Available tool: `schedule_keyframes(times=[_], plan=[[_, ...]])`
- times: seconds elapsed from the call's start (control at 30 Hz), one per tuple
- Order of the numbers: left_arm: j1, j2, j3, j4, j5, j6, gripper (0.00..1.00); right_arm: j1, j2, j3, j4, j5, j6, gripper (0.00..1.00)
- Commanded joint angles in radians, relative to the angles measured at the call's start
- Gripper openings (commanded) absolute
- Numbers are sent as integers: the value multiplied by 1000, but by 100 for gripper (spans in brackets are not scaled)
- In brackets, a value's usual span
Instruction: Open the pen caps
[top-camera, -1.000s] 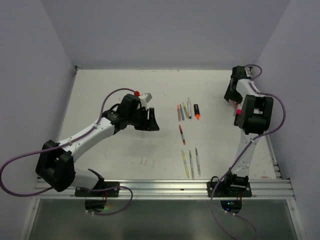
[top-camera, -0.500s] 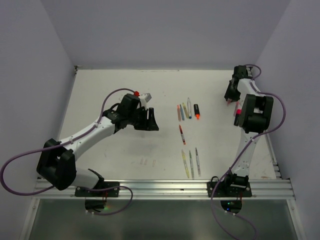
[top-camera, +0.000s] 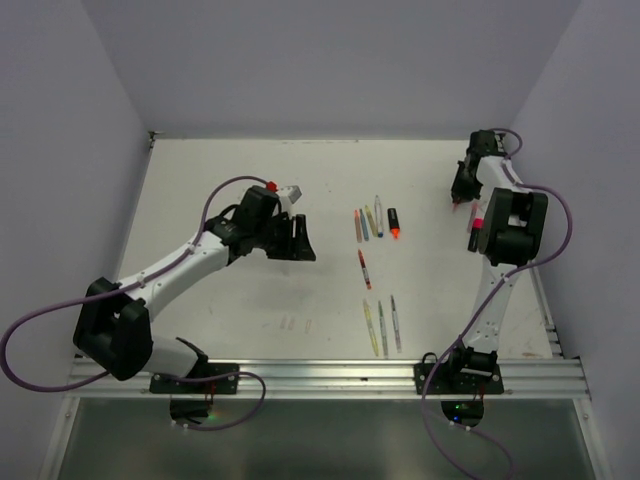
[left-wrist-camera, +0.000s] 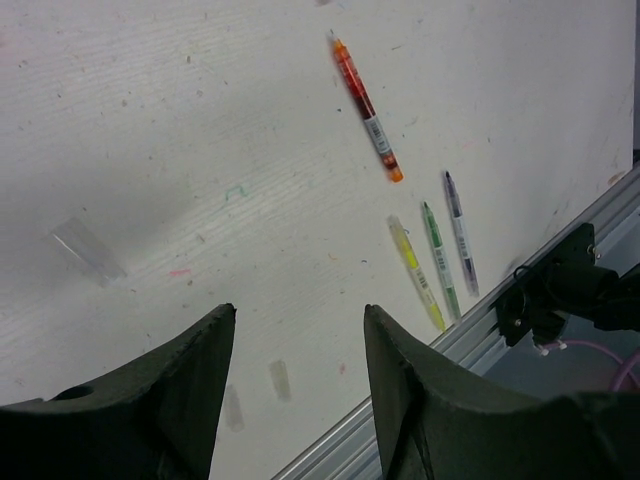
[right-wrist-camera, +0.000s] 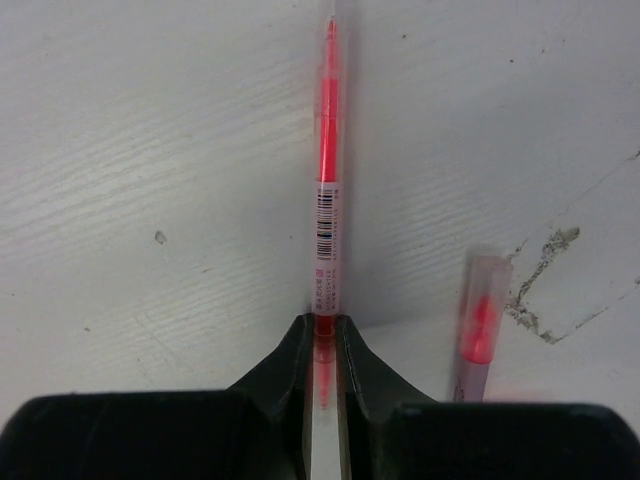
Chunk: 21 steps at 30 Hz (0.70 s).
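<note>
In the right wrist view my right gripper (right-wrist-camera: 324, 322) is shut on the near end of a slim pink pen (right-wrist-camera: 327, 180), which runs straight away from the jaws along the white table. The end of another pink pen (right-wrist-camera: 478, 330) lies on the table just right of the jaws. From above, the right gripper (top-camera: 460, 190) is at the far right of the table. My left gripper (top-camera: 300, 240) hovers open left of centre; in its wrist view nothing is between the left gripper's (left-wrist-camera: 298, 308) fingers. An orange-red pen (left-wrist-camera: 365, 105) lies ahead of it.
A row of slim pens (top-camera: 368, 222) and a black-and-orange highlighter (top-camera: 394, 222) lie mid-table, with a red pen (top-camera: 364, 268) below them. Three pens (top-camera: 383, 322), yellow, green and purple, lie near the metal rail (top-camera: 330, 372) at the front edge. Walls enclose the table's sides.
My right gripper's jaws have closed onto the pink pen and shifted slightly to the left. The left arm has hardly moved.
</note>
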Motion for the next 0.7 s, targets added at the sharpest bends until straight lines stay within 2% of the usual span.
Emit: schedule_keyframes(times=[0.0, 0.13, 0.27, 0.4, 0.5, 0.57, 0.67], plan=[[21, -27, 97, -33, 2, 5, 57, 30, -47, 48, -57, -46, -7, 0], [49, 35, 192, -80, 29, -23, 57, 121, -165, 52, -77, -41, 19, 0], [76, 76, 258, -56, 81, -88, 55, 256, -291, -5, -112, -71, 71, 0], [108, 107, 312, -25, 130, -145, 52, 417, -437, -123, -103, -226, 117, 0], [136, 119, 331, 27, 178, -203, 52, 519, -538, -262, -22, -361, 123, 0], [148, 122, 332, 70, 190, -243, 53, 567, -638, -379, 29, -500, 113, 0], [150, 119, 332, 99, 195, -274, 53, 593, -751, -500, 83, -602, 86, 0]])
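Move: The right hand's shut fingers already hold the pink pen near its back end, down by the table, and it is bound for the open left gripper, some 41 cm to its left, 25 cm back and 11 cm higher. The second pink pen lies about 4 cm right and 4 cm back, the pink-capped marker 4 cm right and 11 cm back, and the uncapped orange highlighter 18 cm left and 6 cm back. From the left hand, the held pink pen's middle is roughly 29 cm ahead, 41 cm right and 12 cm below. Keeping its pinch on the pink pen, the right hand lifts it off the table and sweeps fast to the left, about 33 cm in all, climbing some 17 cm and drawing back towards the left gripper in the later part, while the wrist turns roughly 45 degrees counter-clockwise and its left side rises. The left hand comes to meet it, rising and reaching forward about 8 cm each way, its fingers staying half open and empty as its wrist rolls slightly, left side down. ##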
